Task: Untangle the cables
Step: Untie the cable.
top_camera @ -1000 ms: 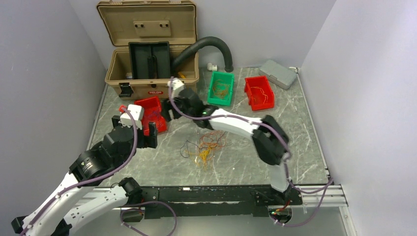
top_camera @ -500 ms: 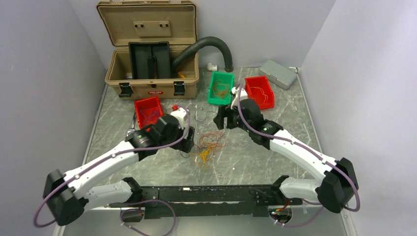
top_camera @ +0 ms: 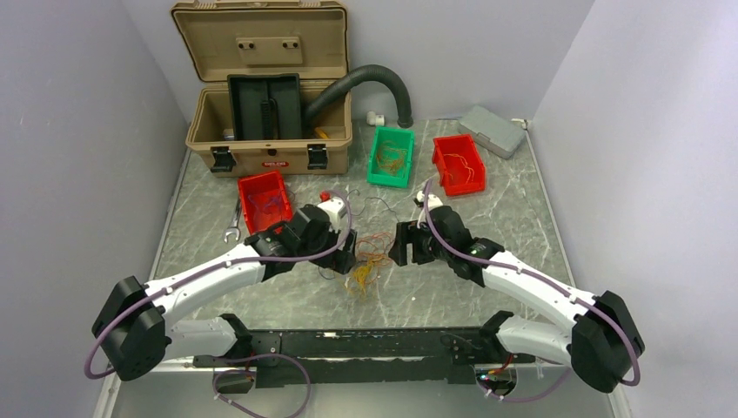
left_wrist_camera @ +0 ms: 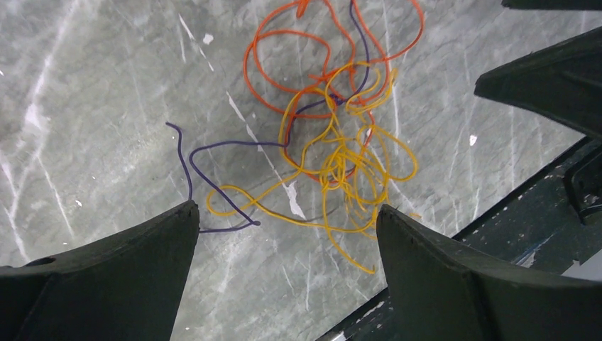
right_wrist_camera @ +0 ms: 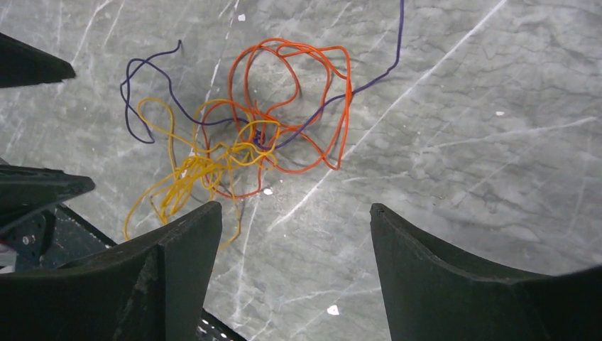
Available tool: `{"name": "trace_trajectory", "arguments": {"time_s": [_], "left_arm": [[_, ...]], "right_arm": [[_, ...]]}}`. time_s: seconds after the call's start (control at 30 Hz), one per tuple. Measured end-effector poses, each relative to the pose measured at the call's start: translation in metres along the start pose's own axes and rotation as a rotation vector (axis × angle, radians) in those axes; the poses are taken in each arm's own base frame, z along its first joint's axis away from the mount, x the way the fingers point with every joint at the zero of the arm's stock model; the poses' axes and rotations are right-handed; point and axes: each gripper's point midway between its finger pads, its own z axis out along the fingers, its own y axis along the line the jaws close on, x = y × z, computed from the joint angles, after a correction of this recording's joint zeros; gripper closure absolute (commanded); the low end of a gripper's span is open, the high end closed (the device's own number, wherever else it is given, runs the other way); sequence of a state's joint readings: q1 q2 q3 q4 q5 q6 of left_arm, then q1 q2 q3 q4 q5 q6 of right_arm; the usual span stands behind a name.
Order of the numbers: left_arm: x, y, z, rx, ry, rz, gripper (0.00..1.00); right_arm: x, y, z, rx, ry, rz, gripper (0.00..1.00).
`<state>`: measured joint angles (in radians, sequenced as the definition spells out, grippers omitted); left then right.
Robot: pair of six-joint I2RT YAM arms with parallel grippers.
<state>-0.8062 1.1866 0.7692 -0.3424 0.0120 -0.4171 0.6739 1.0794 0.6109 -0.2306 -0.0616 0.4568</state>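
The cables (top_camera: 367, 261) lie as one loose tangle of thin orange, yellow and purple wires on the marble table, near its front edge. My left gripper (top_camera: 346, 252) hovers just left of the tangle and my right gripper (top_camera: 402, 246) just right of it. In the left wrist view the cables (left_wrist_camera: 341, 153) spread ahead of the open left gripper (left_wrist_camera: 287, 207), and a yellow strand runs between the fingertips. In the right wrist view the cables (right_wrist_camera: 241, 142) sit up and left of the open right gripper (right_wrist_camera: 296, 207). Neither gripper holds anything.
An open tan toolbox (top_camera: 270, 131) and a black hose (top_camera: 383, 83) stand at the back. A red bin (top_camera: 261, 178), a green bin (top_camera: 374, 161) and another red bin (top_camera: 439, 170) hold wires. A grey box (top_camera: 492, 131) and a wrench (top_camera: 233, 228) lie nearby. A black rail (top_camera: 365, 344) runs along the front.
Both arms have swung away from the left red bin. The left came right and forward, the right went toward the green bin and then forward. They now flank the tangle.
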Motion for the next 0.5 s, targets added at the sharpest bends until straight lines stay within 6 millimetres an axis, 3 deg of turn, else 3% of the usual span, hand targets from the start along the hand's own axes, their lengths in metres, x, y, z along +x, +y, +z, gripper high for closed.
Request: {"name": "trace_trajectory", "arguments": {"time_s": [0.23,0.5], "left_arm": [[0.03,0.009,0.007,0.001,0.041,-0.016,0.06],[0.029,0.008,0.008,0.009,0.024,-0.02,0.1]], "right_arm": [[0.003,0.011,0.015,-0.045,0.006,-0.002,0.21],[0.027,0.036,0.036,-0.086,0.084,-0.047,0.24]]}}
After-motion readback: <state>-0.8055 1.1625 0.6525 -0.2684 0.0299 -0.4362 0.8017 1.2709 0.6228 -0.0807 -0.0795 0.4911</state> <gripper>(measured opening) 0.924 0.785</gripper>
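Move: The knot where the purple cable crosses the orange and yellow ones lies about 6 cm to the right, 2 cm ahead and 7 cm below the left gripper; from the right gripper it is about 6 cm left, 1 cm ahead and 6 cm below. Of the knot, the yellow bundle lies roughly 4 cm nearer the base, and the orange loops 3 cm farther out and 2 cm right. The purple loop lies about 2 cm ahead and 2 cm left of the left gripper. Sweep the right gripper about 5 cm left over the cable tangle towards the knot, sinking some 3 cm and drawing back slightly, with the wrist turning a little counter-clockwise and its fingers staying open. Meanwhile lower the left gripper about 3 cm with a small pull back towards the base, then ease to a stop, fingers still wide open. ##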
